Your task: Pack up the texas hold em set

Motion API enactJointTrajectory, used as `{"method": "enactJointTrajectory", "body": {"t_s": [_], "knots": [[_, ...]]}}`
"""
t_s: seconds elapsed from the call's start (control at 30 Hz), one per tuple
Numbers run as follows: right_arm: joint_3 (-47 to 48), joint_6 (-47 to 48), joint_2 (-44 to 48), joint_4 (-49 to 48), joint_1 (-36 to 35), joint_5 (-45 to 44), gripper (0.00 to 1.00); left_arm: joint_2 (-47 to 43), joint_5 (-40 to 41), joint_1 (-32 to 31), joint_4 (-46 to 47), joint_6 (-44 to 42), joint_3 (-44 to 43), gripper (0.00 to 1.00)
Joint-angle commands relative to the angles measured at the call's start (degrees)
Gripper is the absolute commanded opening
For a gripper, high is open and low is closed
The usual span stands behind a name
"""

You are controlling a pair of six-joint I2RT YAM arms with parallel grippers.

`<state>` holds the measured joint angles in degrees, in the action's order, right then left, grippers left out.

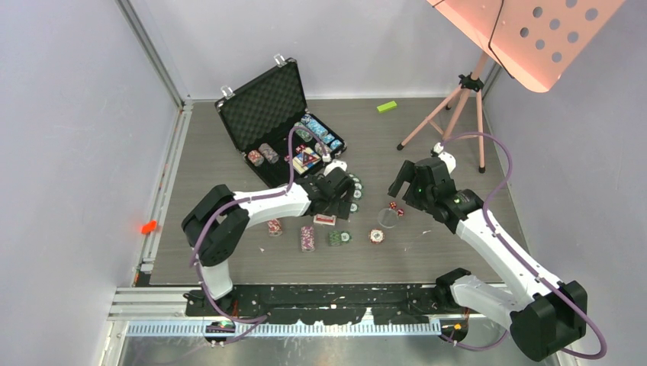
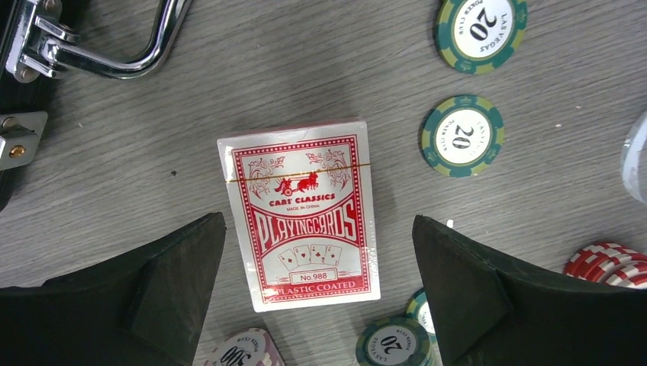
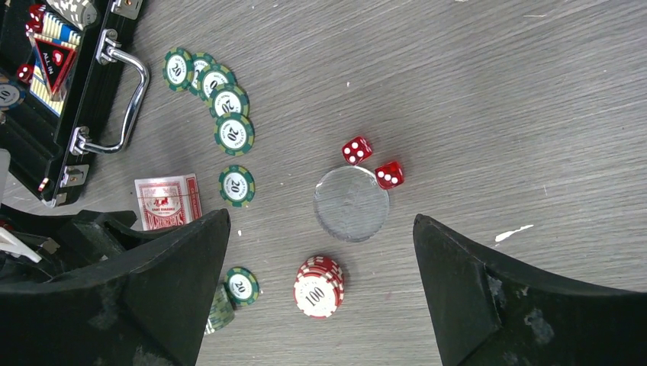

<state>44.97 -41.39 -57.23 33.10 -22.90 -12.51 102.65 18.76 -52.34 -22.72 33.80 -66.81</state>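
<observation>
The black briefcase (image 1: 263,107) lies open at the back left, foam lid up, with chips and cards in its tray. A red-backed card deck (image 2: 301,221) lies flat on the table, and my left gripper (image 2: 319,223) hovers open right over it, one finger on each side. Green 20 chips (image 2: 461,136) lie beside the deck. My right gripper (image 3: 321,219) is open above a red 100 chip stack (image 3: 317,286), a clear round disc (image 3: 351,203) and two red dice (image 3: 356,149). More chip stacks (image 1: 307,238) stand near the table's front.
A small green block (image 1: 387,107) lies at the back. A pink tripod (image 1: 458,114) carrying a pink perforated board (image 1: 534,38) stands at the back right. The case's silver handle (image 2: 122,53) is just beyond the deck. Walls close in left and right.
</observation>
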Motion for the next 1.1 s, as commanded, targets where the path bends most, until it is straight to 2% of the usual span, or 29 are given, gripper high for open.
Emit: {"method": "enactJointTrajectory", "body": {"t_s": [0.0, 0.27, 0.83, 1.07], "knots": [[-0.23, 0.81, 0.66, -1.98, 0.37, -0.4, 0.97, 0.72, 2.64, -0.31, -1.07, 0.09, -2.28, 0.96], [-0.42, 0.63, 0.43, -1.99, 0.4, -0.33, 0.96, 1.63, 2.41, -0.4, -1.2, 1.37, -1.41, 0.83], [-0.81, 0.73, 0.89, -1.98, 0.48, -0.37, 0.95, 3.11, 2.77, -0.31, -3.52, 0.72, -3.39, 0.73], [-0.76, 0.82, 0.76, -1.92, 0.49, -0.39, 0.95, 2.49, 2.3, -0.31, -3.83, -1.64, -4.45, 0.6]]}}
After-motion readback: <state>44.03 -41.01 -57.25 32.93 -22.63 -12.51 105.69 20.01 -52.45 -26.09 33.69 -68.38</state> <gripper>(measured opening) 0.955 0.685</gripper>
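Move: The red pack of playing cards lies almost directly under the left hand, about 2 cm below and 1 cm to its left, between the wide-open fingers. From that hand, a lone green chip is roughly 8 cm right and 2 cm ahead, the green chip stack some 8 cm back and 3 cm right, and the pink chip stack 8 cm back and 7 cm left. From the right hand the pack is about 20 cm left, level ahead, 11 cm down. Sinking slowly by about 2 cm and easing some 1 cm to its left, the left hand settles over the card pack, rolling about 5 degrees so that its left side rises. Meanwhile its fingers close from fully open to about two thirds, until the tips meet the pack's two long edges and begin to pinch it. ##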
